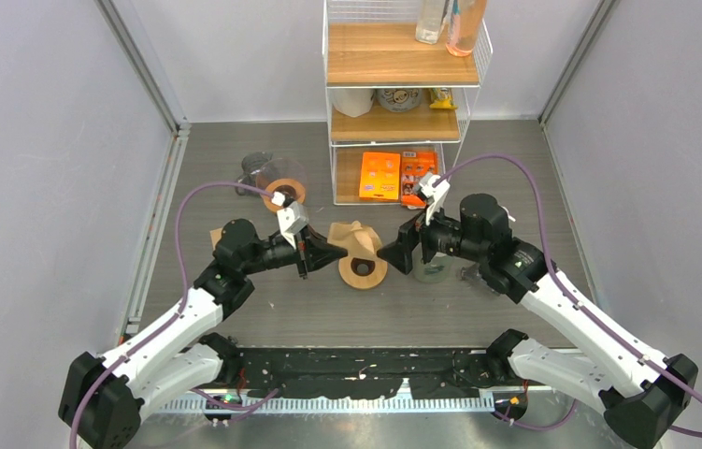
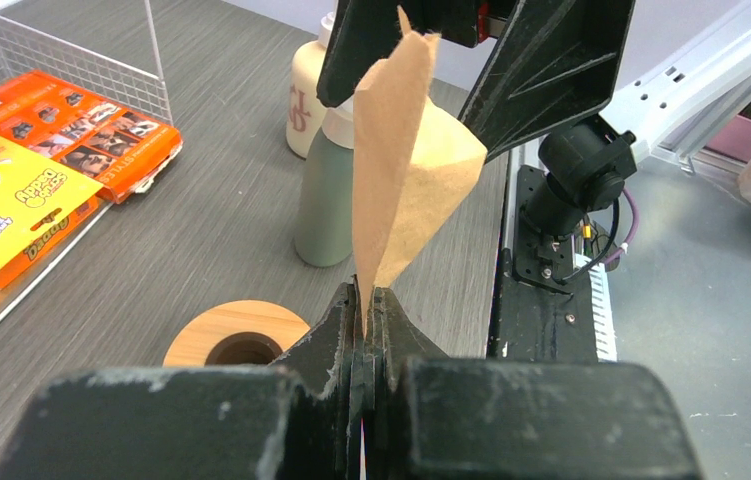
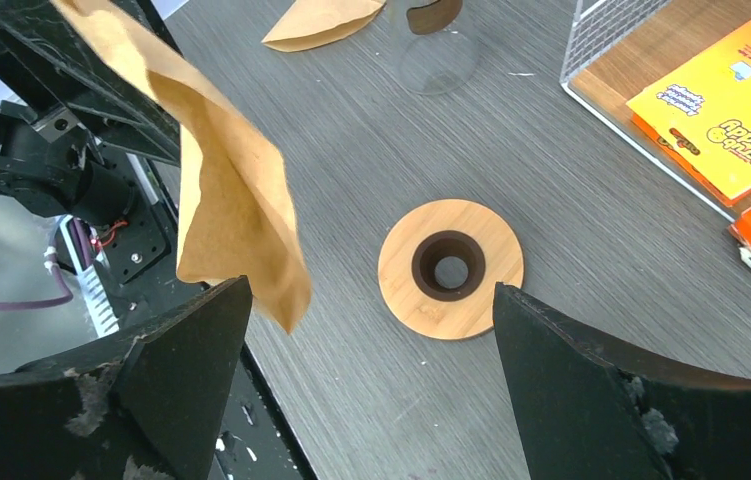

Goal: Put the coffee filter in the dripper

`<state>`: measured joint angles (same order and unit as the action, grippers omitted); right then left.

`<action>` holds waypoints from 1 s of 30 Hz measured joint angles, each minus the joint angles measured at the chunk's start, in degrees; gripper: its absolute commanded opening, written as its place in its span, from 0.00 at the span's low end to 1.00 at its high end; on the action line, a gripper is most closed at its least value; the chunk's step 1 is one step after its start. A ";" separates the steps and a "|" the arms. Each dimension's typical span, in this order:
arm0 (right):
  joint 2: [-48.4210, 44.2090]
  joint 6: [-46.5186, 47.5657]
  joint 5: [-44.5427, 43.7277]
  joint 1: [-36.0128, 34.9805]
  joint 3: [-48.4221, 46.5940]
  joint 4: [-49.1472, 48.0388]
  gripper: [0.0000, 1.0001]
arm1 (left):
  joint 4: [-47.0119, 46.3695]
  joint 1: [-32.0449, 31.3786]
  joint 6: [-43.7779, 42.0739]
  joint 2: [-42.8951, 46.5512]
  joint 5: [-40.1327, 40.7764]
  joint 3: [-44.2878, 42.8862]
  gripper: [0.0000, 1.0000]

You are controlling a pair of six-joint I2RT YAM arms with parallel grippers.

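A brown paper coffee filter hangs in the air, pinched by its lower edge in my shut left gripper. Just below it a round wooden disc with a dark centre hole lies flat on the table. The dripper, clear glass with a wooden collar, sits at the back left. My right gripper faces the filter from the right, jaws wide open and empty, its left finger beside the filter's free corner.
A green bottle and a cream bottle stand under the right arm. A wire shelf with orange boxes stands at the back. Another filter lies near the dripper.
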<state>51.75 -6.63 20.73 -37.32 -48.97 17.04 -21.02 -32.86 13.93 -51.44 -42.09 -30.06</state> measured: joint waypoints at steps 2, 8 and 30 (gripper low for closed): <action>0.04 -0.28 0.61 0.00 0.00 -0.46 0.97 | -0.28 0.00 0.37 -0.26 -0.02 0.00 0.00; 0.28 -1.64 2.58 0.00 0.00 -3.67 0.97 | -1.51 0.00 0.90 -1.57 -2.05 0.00 0.00; 7.91 -3.02 18.82 0.02 -0.92 -10.47 0.55 | -3.48 0.00 0.83 -4.20 -10.05 0.00 0.00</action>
<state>59.66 -9.65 39.55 -37.30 -49.89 6.57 -24.49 -32.86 14.76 -55.64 -52.14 -30.06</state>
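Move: From the right hand the coffee filter's middle is some 7 cm to the left, about 1 cm back and level in height. It stands out from the left fingers, which already pinch it: about 3 cm right of them, 2 cm ahead and 1 cm up. Seen from the right hand, the loose wooden ring lies about 5 cm left, 2 cm ahead and 23 cm below, the green bottle roughly 9 cm right, 1 cm ahead and 17 cm below. Reaching about 5 cm left to the filter's free wide end, the right hand then also draws back some 2 cm, turning nearly 20 degrees, mostly counter-clockwise, as its wide-open fingers begin closing to partly open; its nearer finger comes up to the paper at the mouth. The left hand keeps its pinch, bringing the filter about 2 cm back with a 10-degree clockwise turn. ##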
